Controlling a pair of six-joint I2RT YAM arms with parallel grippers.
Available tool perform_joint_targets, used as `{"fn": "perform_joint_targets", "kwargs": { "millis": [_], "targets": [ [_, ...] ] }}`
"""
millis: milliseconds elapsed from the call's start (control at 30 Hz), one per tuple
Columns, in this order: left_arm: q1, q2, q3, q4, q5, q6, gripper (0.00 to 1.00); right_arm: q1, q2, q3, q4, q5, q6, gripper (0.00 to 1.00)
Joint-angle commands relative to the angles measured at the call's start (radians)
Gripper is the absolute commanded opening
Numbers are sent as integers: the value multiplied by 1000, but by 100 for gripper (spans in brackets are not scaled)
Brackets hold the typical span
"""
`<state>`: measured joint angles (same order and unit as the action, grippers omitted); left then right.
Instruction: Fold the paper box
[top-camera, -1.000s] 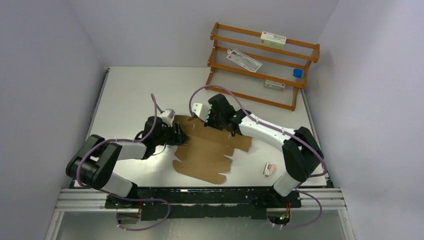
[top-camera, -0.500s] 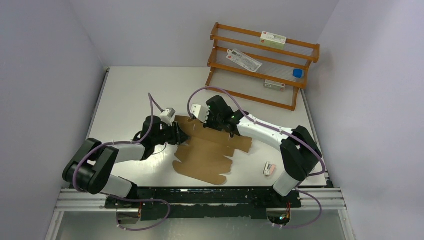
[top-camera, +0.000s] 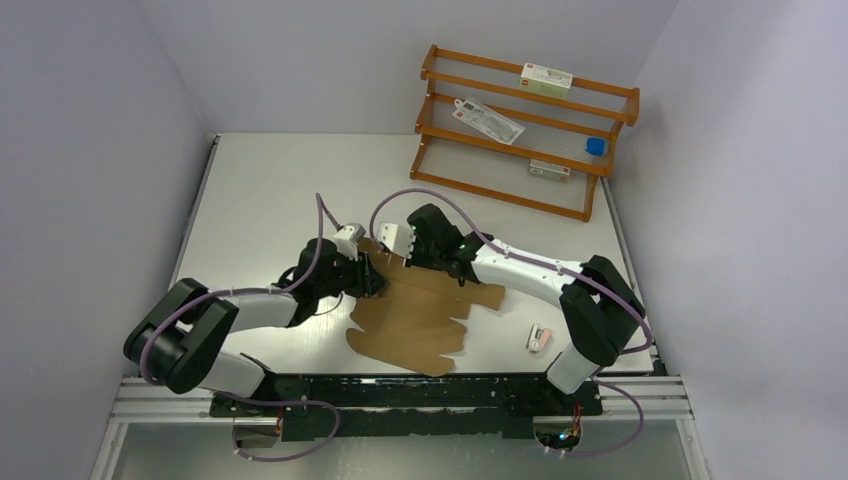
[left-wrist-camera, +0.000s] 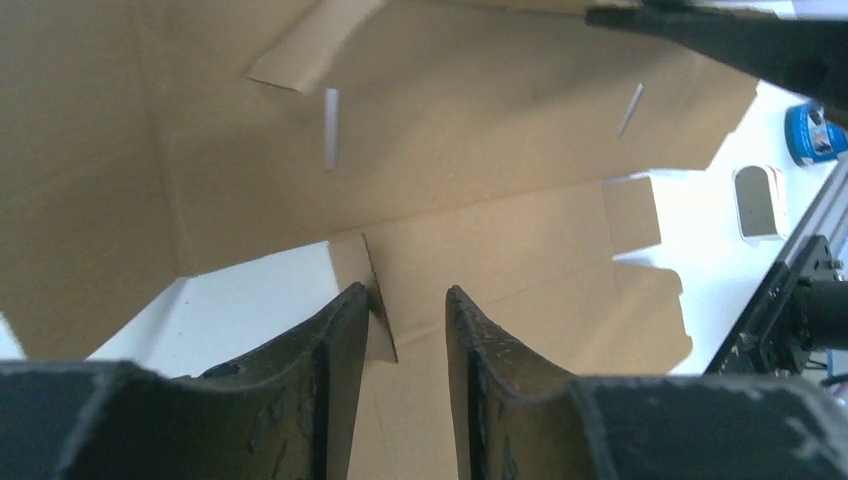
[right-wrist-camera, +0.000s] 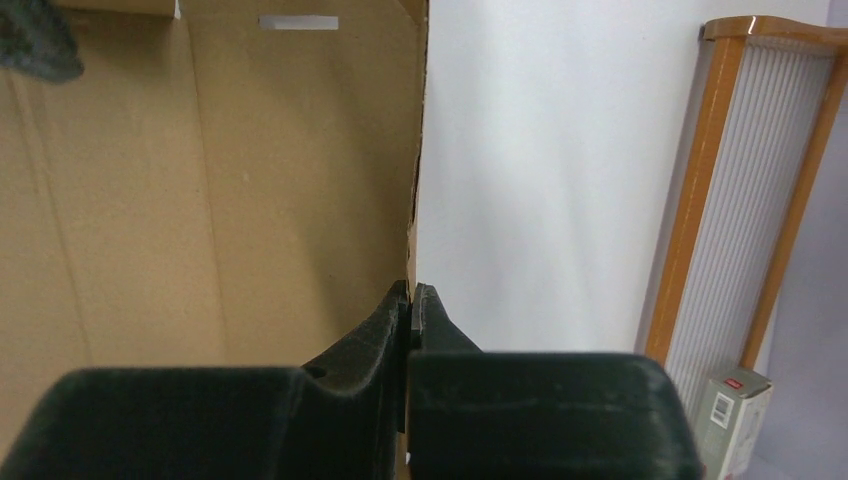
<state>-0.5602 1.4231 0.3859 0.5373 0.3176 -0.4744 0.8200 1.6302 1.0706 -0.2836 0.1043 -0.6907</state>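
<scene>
The paper box (top-camera: 420, 315) is a flat brown die-cut cardboard sheet lying mid-table, its far edge lifted. My right gripper (top-camera: 412, 262) is at that far edge. In the right wrist view its jaws (right-wrist-camera: 411, 290) are pressed together on the sheet's edge, with the cardboard (right-wrist-camera: 200, 200) filling the left half. My left gripper (top-camera: 368, 277) is at the sheet's left side. In the left wrist view its jaws (left-wrist-camera: 405, 295) stand apart with a gap, and a small upright flap (left-wrist-camera: 372, 300) rests against the left finger. The slotted sheet (left-wrist-camera: 480, 150) spreads beyond them.
A wooden rack (top-camera: 520, 130) stands at the back right, with small printed cartons and a blue item (top-camera: 596, 146) on it. A small white object (top-camera: 539, 337) lies on the table right of the sheet. The rack (right-wrist-camera: 740, 200) also shows in the right wrist view.
My left gripper has moved right onto the sheet's left side and its jaws have narrowed. The right gripper has barely moved, still holding the far edge.
</scene>
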Motion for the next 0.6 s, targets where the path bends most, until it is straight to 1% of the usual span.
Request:
{"fn": "perform_joint_targets", "kwargs": {
  "millis": [0, 100, 200, 300, 367, 433, 567],
  "targets": [
    [-6, -39, 20, 17, -55, 26, 43, 29, -54, -47, 50, 77, -65, 0],
    [-4, -110, 43, -64, -84, 50, 50, 38, -71, -69, 58, 117, -101, 0],
    [5, -217, 80, -138, -168, 92, 58, 43, -86, -77, 55, 137, -124, 0],
    [44, -290, 123, -189, -215, 117, 63, 46, -102, -75, 50, 141, -142, 0],
    [86, -297, 153, -213, -218, 111, 64, 49, -107, -69, 40, 151, -152, 0],
    [132, -275, 157, -194, -185, 88, 65, 51, -108, -61, 30, 156, -158, 0],
    [201, -165, 168, -157, -115, 80, 66, 56, -113, -62, 33, 167, -171, 0]
  ]
}}
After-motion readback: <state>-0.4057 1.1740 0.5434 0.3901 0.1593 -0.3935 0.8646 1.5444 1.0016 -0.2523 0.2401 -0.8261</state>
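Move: The left hand is at the paper box's folded side tab, right at its fingertips. The box's far-left end flap lies about 8 cm ahead of this hand, 3 cm to its left and slightly above; the near edge lies about 14 cm back, 4 cm right and 4 cm lower. From the right hand, which already pinches the raised far panel, that end flap is roughly 9 cm left, 3 cm ahead and 3 cm lower. Left hand leaves the side tab, rising 12 cm, forward and left, opening; right keeps its pinch, rising 2 cm. ##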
